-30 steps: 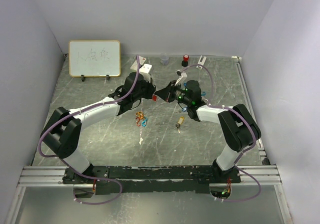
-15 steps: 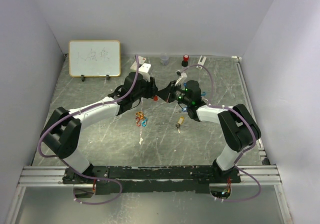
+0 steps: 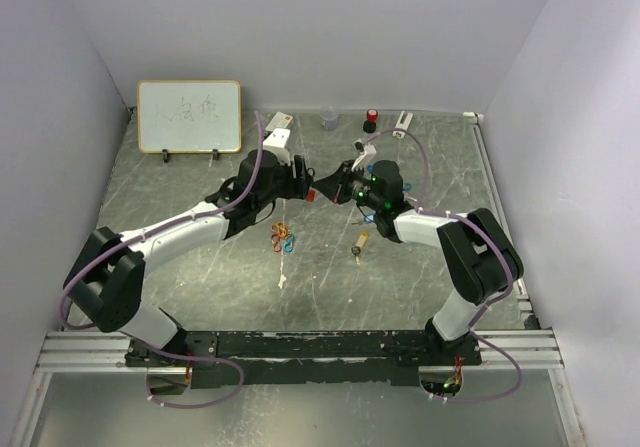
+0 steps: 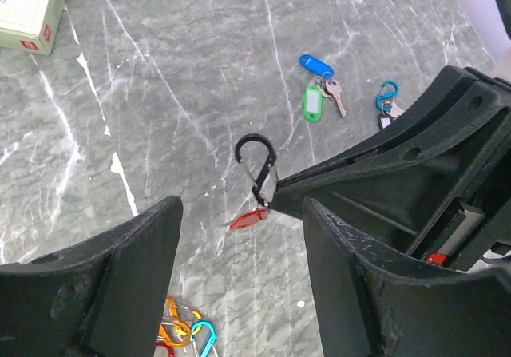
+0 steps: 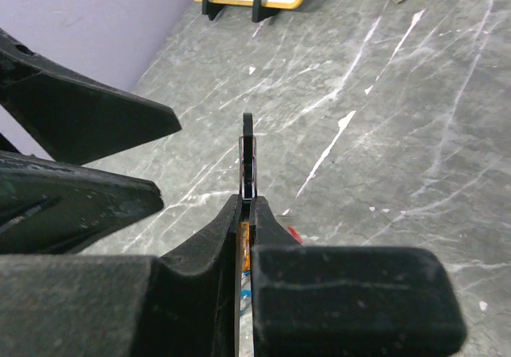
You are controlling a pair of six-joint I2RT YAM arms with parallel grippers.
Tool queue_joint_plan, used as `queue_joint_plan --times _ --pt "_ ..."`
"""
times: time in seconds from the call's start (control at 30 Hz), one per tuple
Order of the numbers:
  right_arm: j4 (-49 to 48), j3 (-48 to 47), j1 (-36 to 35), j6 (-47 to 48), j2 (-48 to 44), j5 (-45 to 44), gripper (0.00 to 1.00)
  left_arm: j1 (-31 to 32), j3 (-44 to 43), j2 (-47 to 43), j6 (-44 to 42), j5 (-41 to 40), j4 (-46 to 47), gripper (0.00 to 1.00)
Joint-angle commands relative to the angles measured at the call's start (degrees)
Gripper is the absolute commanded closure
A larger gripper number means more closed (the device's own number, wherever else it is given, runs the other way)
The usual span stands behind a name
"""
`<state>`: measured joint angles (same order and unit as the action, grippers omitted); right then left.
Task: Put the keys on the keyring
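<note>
My right gripper (image 5: pixel 247 205) is shut on the keyring (image 4: pixel 255 169), a black carabiner-shaped clip held edge-on (image 5: pixel 248 157) above the table. A red-tagged key (image 4: pixel 248 220) hangs at the clip's lower end, by the right fingertips (image 4: pixel 319 188). My left gripper (image 4: pixel 239 213) is open, facing the clip, with nothing between its fingers (image 5: pixel 88 109). In the top view the two grippers meet mid-table around the red tag (image 3: pixel 311 196). Blue-tagged (image 4: pixel 317 64) and green-tagged (image 4: pixel 311 101) keys lie on the table. A yellow-tagged key (image 3: pixel 360 240) lies nearer the front.
A pile of coloured carabiners (image 3: pixel 283 238) lies under the left wrist. A blue carabiner (image 4: pixel 388 96) lies by the loose keys. A whiteboard (image 3: pixel 189 116), a small box (image 3: pixel 283 127), a cup (image 3: pixel 329 119) and a red-capped object (image 3: pixel 371 119) line the back.
My left gripper has gone from shut to open and drawn back a little from the clip. The red tag stays hanging at the clip. The right gripper has kept still.
</note>
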<state>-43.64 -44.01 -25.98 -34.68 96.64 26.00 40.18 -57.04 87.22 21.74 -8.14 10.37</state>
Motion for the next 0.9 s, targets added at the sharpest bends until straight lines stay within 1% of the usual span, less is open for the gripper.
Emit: queue_joint_plan --times 0.0,0.27,0.4,0.53,0.67,0.87 --pt "1.3 0.8 1.0 2.7 -3.4 -2.5 1.0 0.2 1.2 -2.5 1.7 -4.5 0.7 0.28" --pt "2.6 1.8 1.9 3.5 -5.1 -2.8 1.0 0.2 1.3 -2.6 2.1 -5.7 0.1 0.28" --pt "4.4 1.9 2.3 4.6 -6.0 -4.4 1.0 0.2 1.7 -3.2 2.2 -6.4 0.1 0.28" --pt "10.0 1.2 4.1 6.0 -7.8 -10.0 1.0 0.1 1.8 -3.2 2.0 -6.5 0.0 0.28" --pt "15.3 1.0 7.7 6.6 -9.8 -16.8 1.0 0.1 1.6 -2.7 1.7 -6.1 -0.6 0.28" --pt "23.0 2.6 13.6 4.7 -13.4 -27.0 1.0 0.0 2.8 -2.6 1.8 -5.9 0.8 0.29"
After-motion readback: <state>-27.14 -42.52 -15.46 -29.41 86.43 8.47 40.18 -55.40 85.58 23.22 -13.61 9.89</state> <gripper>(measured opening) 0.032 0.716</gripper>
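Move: The right hand holds the black hook with its red tag. The green-tagged key lies about 12 cm to that hand's right, 7 cm ahead and 14 cm below. On the table too, the blue oval tag is 10 cm ahead and 14 cm right, and the blue hook with black tag 6 cm ahead and 21 cm right. From the open left hand, the green-tagged key is some 14 cm right, 6 cm ahead and 18 cm below. The right hand, still gripping the black hook, swings 13 cm right towards the green-tagged key, turning clockwise. ##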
